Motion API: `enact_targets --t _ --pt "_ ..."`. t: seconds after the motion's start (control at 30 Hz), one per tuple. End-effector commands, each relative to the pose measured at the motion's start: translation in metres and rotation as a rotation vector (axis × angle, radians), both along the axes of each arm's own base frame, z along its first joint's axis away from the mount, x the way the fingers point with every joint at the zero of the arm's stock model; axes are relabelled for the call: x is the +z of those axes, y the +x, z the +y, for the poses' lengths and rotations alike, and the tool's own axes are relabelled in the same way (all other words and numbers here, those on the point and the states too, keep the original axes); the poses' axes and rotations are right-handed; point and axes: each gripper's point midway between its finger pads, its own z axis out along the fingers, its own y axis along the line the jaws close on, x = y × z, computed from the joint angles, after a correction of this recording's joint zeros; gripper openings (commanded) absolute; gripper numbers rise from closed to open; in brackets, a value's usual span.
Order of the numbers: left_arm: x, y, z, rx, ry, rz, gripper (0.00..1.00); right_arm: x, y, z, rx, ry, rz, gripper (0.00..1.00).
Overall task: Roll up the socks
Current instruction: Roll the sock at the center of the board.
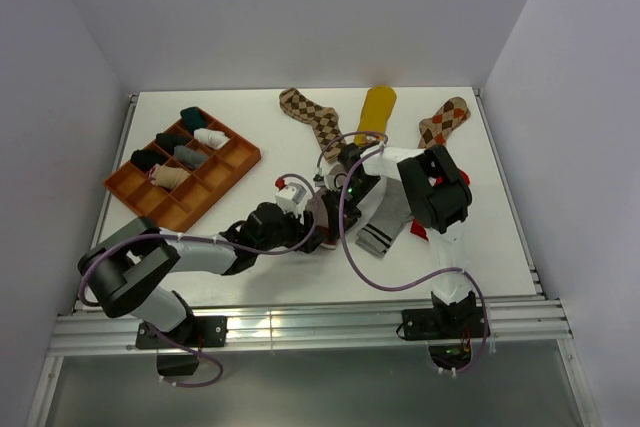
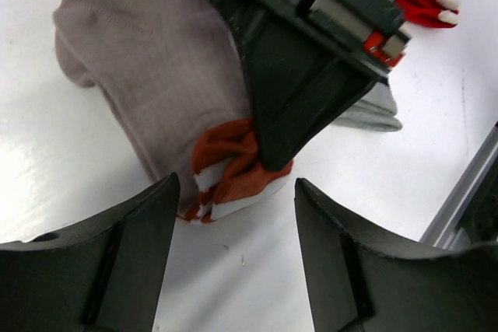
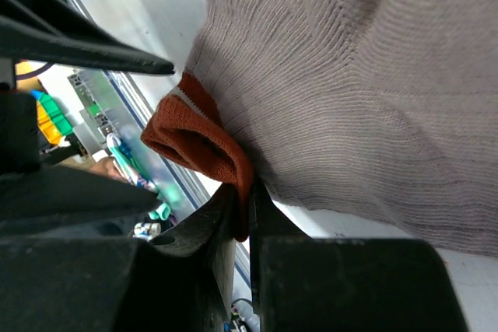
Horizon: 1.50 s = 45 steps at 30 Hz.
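Note:
A taupe sock [image 2: 156, 60] lies on the white table, its red-and-white striped cuff [image 2: 229, 169] bunched up. My right gripper [image 3: 247, 200] is shut on that cuff [image 3: 198, 141], pinching a fold of it between both fingers, and the taupe body [image 3: 350, 75] spreads away from the pinch. My left gripper [image 2: 236, 186] is open, with its fingertips just short of the cuff on either side and nothing between them. From above, both grippers meet at the table's middle, the left [image 1: 322, 219] and the right [image 1: 345, 182], and they hide the taupe sock.
A grey sock with black stripes [image 1: 385, 222] and a red sock [image 1: 418, 230] lie under the right arm. Two brown argyle socks [image 1: 310, 115] [image 1: 445, 122] and a mustard sock [image 1: 377, 112] lie at the back. An orange tray [image 1: 250, 154] holding rolled socks stands at the left.

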Motion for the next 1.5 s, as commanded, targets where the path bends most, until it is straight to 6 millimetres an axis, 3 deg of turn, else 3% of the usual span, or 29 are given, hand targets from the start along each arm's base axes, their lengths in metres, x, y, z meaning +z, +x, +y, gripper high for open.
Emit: enact_targets --t 0.0,0.23,0.6,0.73,0.77,0.87,1.0,1.03,1.13,1.33,1.47 --pt "0.008 0.005 -0.005 0.027 -0.048 -0.027 0.65 0.002 0.010 0.002 -0.012 -0.003 -0.020 0.02" --pt "-0.009 0.011 -0.003 0.061 -0.007 0.008 0.58 0.004 0.011 0.002 -0.009 -0.002 -0.031 0.01" --pt "-0.021 0.012 -0.007 0.092 0.003 0.078 0.38 0.004 0.013 0.000 -0.007 -0.014 -0.056 0.01" --pt "-0.032 0.010 -0.005 0.105 0.034 0.127 0.21 0.006 0.016 0.000 -0.006 -0.010 -0.076 0.04" --pt "-0.035 0.008 -0.004 0.112 0.046 0.150 0.12 0.007 0.017 -0.001 -0.005 -0.015 -0.087 0.05" --pt "-0.044 0.006 -0.002 0.130 0.063 0.197 0.00 0.013 0.023 -0.001 -0.010 -0.017 -0.148 0.15" --pt "-0.055 0.001 0.002 0.168 0.123 0.296 0.00 0.026 0.032 -0.003 -0.032 -0.010 -0.231 0.28" --pt "-0.056 0.000 0.003 0.172 0.139 0.313 0.00 0.034 0.035 -0.003 -0.035 0.001 -0.261 0.38" --pt "-0.061 -0.006 0.004 0.198 0.188 0.403 0.00 0.041 0.044 -0.009 -0.061 -0.010 -0.327 0.48" --pt "-0.058 -0.012 0.013 0.253 0.231 0.488 0.00 0.076 0.076 -0.039 -0.132 -0.040 -0.595 0.51" --pt "-0.048 -0.014 0.018 0.280 0.251 0.532 0.00 0.098 0.080 -0.058 -0.094 -0.037 -0.811 0.50"
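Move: The centre sock's folded red cuff lies about 2 cm ahead of the open left hand, 3 cm to its right and 3 cm below it. The right hand already pinches the cuff, whose middle is some 1 cm to its left, level with it front to back and in height. From the right hand, the grey striped sock lies roughly 13 cm to the right and 5 cm farther out, and the checkered brown sock about 27 cm ahead and 4 cm left. The left hand sinks about 3 cm beside the right one, edging forward as its fingers shut on the left part of the folded red cuff; it then keeps that pinch nearly in place while the wrist tips down some 25 degrees. The right hand stays put holding the cuff until the left has closed, then opens about halfway, lets go and climbs away 8 cm up, 6 cm forward and 4 cm or so right, tilting as it leaves. ##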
